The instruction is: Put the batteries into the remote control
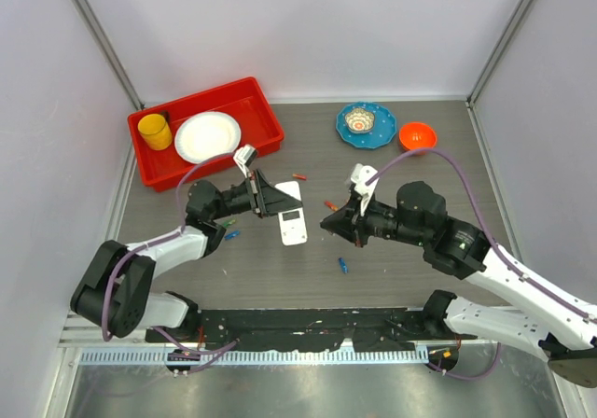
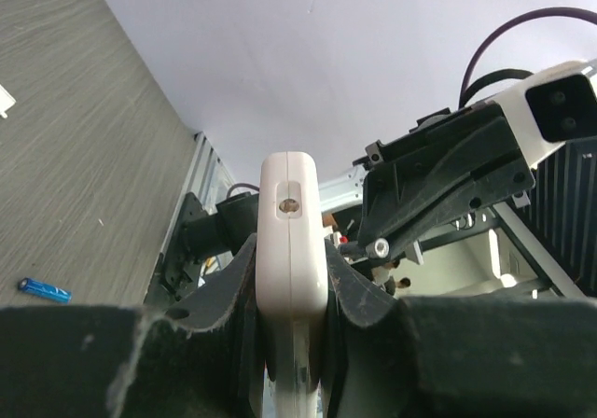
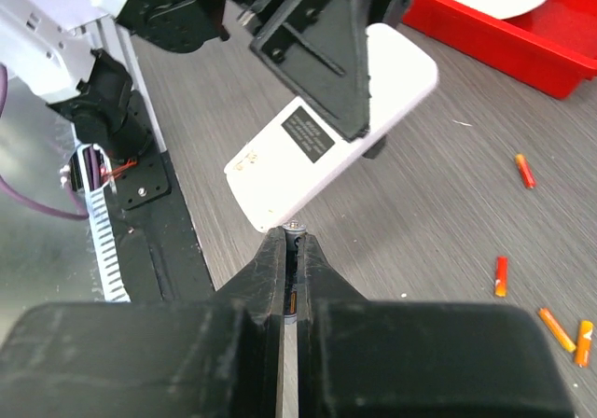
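My left gripper (image 1: 278,202) is shut on the white remote control (image 1: 294,229) and grips it nearer its far end. The remote's plain back with a dark label faces the right wrist camera (image 3: 326,143). In the left wrist view its end shows edge-on between the fingers (image 2: 292,241). My right gripper (image 1: 328,220) is shut on a dark battery (image 3: 294,229), whose metal tip sits just short of the remote's near end. Loose orange batteries (image 3: 501,275) and a blue one (image 1: 342,265) lie on the table. Another blue one lies by the left arm (image 2: 45,290).
A red tray (image 1: 256,96) at the back left holds a white plate (image 1: 207,136) and a yellow cup (image 1: 155,131). A blue plate (image 1: 381,136) with a small bowl and an orange bowl (image 1: 417,136) stand at the back right.
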Tool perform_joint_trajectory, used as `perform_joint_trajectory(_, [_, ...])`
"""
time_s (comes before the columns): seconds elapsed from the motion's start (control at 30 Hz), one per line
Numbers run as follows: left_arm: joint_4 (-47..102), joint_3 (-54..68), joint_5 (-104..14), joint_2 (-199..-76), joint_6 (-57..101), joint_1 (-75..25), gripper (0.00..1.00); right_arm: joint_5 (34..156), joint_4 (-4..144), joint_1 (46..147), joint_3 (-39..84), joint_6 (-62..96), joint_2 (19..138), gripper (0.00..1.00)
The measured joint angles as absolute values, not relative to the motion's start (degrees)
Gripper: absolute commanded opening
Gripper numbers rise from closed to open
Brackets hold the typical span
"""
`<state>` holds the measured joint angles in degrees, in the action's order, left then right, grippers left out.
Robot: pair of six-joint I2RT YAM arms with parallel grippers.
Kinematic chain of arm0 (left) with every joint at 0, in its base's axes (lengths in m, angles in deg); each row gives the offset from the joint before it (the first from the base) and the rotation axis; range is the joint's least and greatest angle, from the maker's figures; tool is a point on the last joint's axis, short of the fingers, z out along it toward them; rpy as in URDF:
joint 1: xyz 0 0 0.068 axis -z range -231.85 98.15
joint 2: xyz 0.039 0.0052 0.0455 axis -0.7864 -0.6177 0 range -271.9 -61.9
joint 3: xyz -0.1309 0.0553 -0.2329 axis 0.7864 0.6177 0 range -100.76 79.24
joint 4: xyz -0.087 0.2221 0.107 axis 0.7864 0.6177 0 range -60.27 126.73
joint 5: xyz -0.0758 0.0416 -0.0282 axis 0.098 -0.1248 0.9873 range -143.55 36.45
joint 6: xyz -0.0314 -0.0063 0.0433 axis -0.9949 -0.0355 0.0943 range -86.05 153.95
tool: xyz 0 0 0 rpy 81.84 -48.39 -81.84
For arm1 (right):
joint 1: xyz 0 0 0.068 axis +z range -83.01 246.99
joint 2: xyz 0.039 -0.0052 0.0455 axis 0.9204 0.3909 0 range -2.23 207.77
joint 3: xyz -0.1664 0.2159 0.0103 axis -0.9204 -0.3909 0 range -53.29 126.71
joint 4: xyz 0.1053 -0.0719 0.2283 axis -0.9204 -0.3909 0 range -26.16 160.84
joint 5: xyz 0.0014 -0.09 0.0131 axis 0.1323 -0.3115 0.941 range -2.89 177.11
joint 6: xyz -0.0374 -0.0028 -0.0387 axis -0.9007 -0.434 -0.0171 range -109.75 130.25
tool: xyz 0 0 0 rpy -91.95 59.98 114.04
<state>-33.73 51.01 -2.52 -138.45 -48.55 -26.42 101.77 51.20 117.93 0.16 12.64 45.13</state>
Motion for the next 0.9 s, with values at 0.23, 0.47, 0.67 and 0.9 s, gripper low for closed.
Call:
perform_joint_trajectory(0.23, [-30.91,48.69,2.09,-140.68,-49.66,-26.42,0.0,97.88,54.37,126.08,-0.47,7.46,47.6,0.01])
perform_joint_trajectory(0.47, [-8.99,44.8,5.39,-139.39,-39.32,-26.1,0.01,93.48,55.7,133.62,1.08,0.99,53.74,0.01])
perform_joint_trajectory(0.67, [3.34,41.74,6.18,-137.23,-31.72,-25.4,0.01,91.38,55.92,136.27,1.72,-2.46,57.17,0.01])
perform_joint_trajectory(0.9, [7.17,41.72,6.68,-137.12,-29.14,-24.52,0.0,89.24,57.87,138.32,2.48,-5.74,59.64,0.01])
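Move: The right hand, gripping the black battery, has the remote's middle about 9 cm to its left, 3 cm ahead and 3 cm lower. A red battery lies some 16 cm ahead, 6 cm right and 21 cm below; the blue battery about 3 cm back, 9 cm right, equally low. From the left hand, holding the remote, the black battery is roughly 9 cm right, 5 cm back and 3 cm higher. Right hand carries the battery about 8 cm left over the remote; left lowers and tilts the remote, dropping 5 cm. ##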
